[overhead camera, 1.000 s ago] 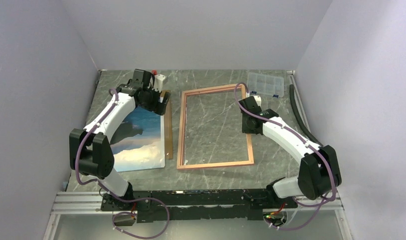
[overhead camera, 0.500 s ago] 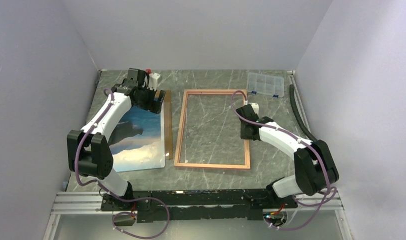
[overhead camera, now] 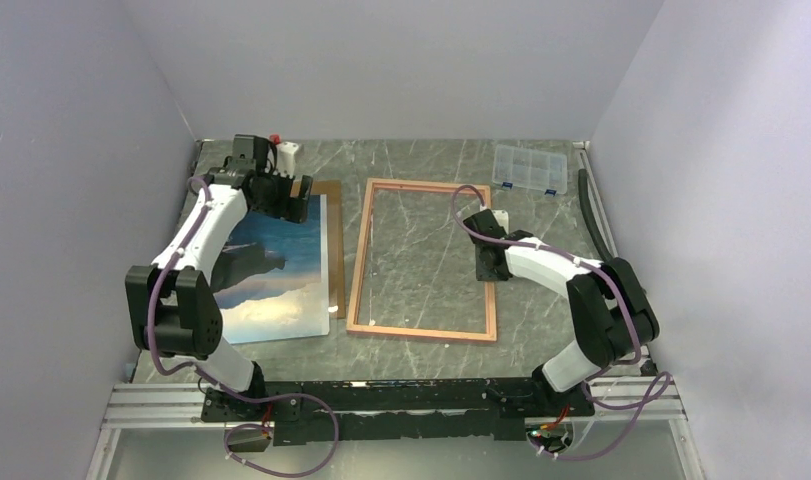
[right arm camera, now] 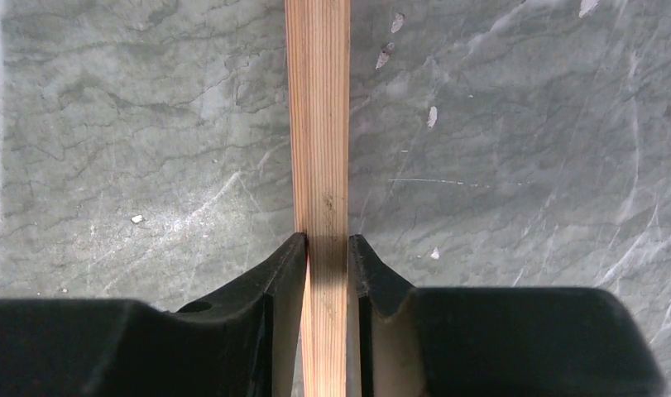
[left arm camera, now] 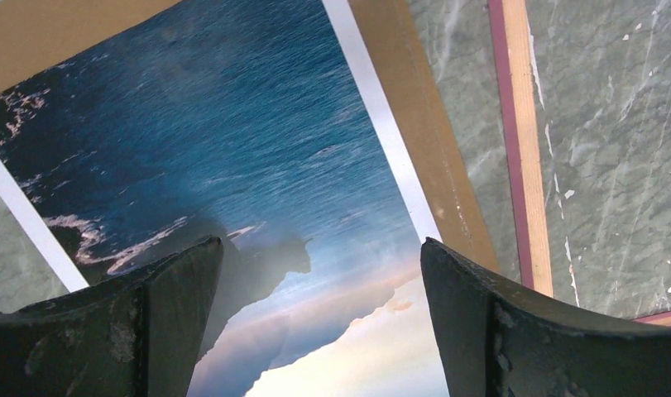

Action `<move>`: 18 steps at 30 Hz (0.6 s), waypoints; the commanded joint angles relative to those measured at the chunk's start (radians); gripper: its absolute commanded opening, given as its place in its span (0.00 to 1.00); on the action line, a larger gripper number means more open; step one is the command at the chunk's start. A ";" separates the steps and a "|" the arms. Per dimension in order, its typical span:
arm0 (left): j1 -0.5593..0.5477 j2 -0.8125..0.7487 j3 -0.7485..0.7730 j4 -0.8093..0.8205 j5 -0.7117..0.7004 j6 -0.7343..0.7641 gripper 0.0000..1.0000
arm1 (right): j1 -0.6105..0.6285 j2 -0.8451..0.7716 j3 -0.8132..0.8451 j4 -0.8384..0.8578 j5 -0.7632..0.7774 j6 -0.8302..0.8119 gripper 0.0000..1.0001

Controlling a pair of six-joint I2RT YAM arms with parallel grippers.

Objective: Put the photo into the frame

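Note:
The photo (overhead camera: 271,270), blue sea and pale clouds face up, lies at the left on a brown backing board (overhead camera: 332,250). My left gripper (overhead camera: 299,205) hovers open above the photo's far right part; in the left wrist view the photo (left arm camera: 232,141) fills the space between the wide-apart fingers (left arm camera: 322,248). The frame (overhead camera: 426,184) lies flat in the middle, tan side up. My right gripper (overhead camera: 488,268) sits on its right rail. In the right wrist view both fingertips (right arm camera: 327,240) pinch the wooden rail (right arm camera: 317,124).
A clear plastic compartment box (overhead camera: 529,168) stands at the back right. A black strip (overhead camera: 596,225) runs along the right wall. A small white part with a red top (overhead camera: 286,152) sits on my left arm. The frame's left rail (left arm camera: 518,124) lies close beside the backing board (left arm camera: 423,141).
The right gripper has lowered the frame's right side onto the table. The left gripper has moved left and back over the photo.

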State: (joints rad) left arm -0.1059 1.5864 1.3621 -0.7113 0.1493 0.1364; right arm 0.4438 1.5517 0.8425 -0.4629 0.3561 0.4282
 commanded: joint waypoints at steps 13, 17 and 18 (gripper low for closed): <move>0.388 0.022 0.155 -0.156 0.065 0.160 0.95 | 0.239 -0.044 0.349 -0.038 -0.029 0.212 0.73; 0.518 0.032 0.158 -0.143 -0.002 0.254 0.95 | 0.405 0.175 0.567 0.001 -0.106 0.253 0.74; 0.546 0.030 0.146 -0.134 -0.016 0.273 0.95 | 0.437 0.236 0.627 0.010 -0.129 0.258 0.75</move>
State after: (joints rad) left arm 0.3500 1.6112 1.4979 -0.8310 0.1932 0.2886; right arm 0.7559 1.5974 1.2964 -0.5072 0.3298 0.6155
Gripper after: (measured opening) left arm 0.950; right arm 0.741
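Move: The photo's middle lies about 8 cm left of the left hand, 6 cm nearer the base and 15 cm below; from the right hand it is some 49 cm left and 3 cm ahead, nearly level. Between the hands lies the frame, its middle about 15 cm left of the right hand and 4 cm ahead. The brown board, mostly under the photo, is centred roughly 4 cm left of the left hand and 4 cm back. The frame's right bar comes free as the right fingers, still around it, open wide; that hand then swings about 18 cm left and 14 cm up, slightly forward, across the frame towards the photo, tipping up and rolling its left side up. The open left hand sweeps some 18 cm left over the photo towards its left edge, rising slightly and turning counter-clockwise. ##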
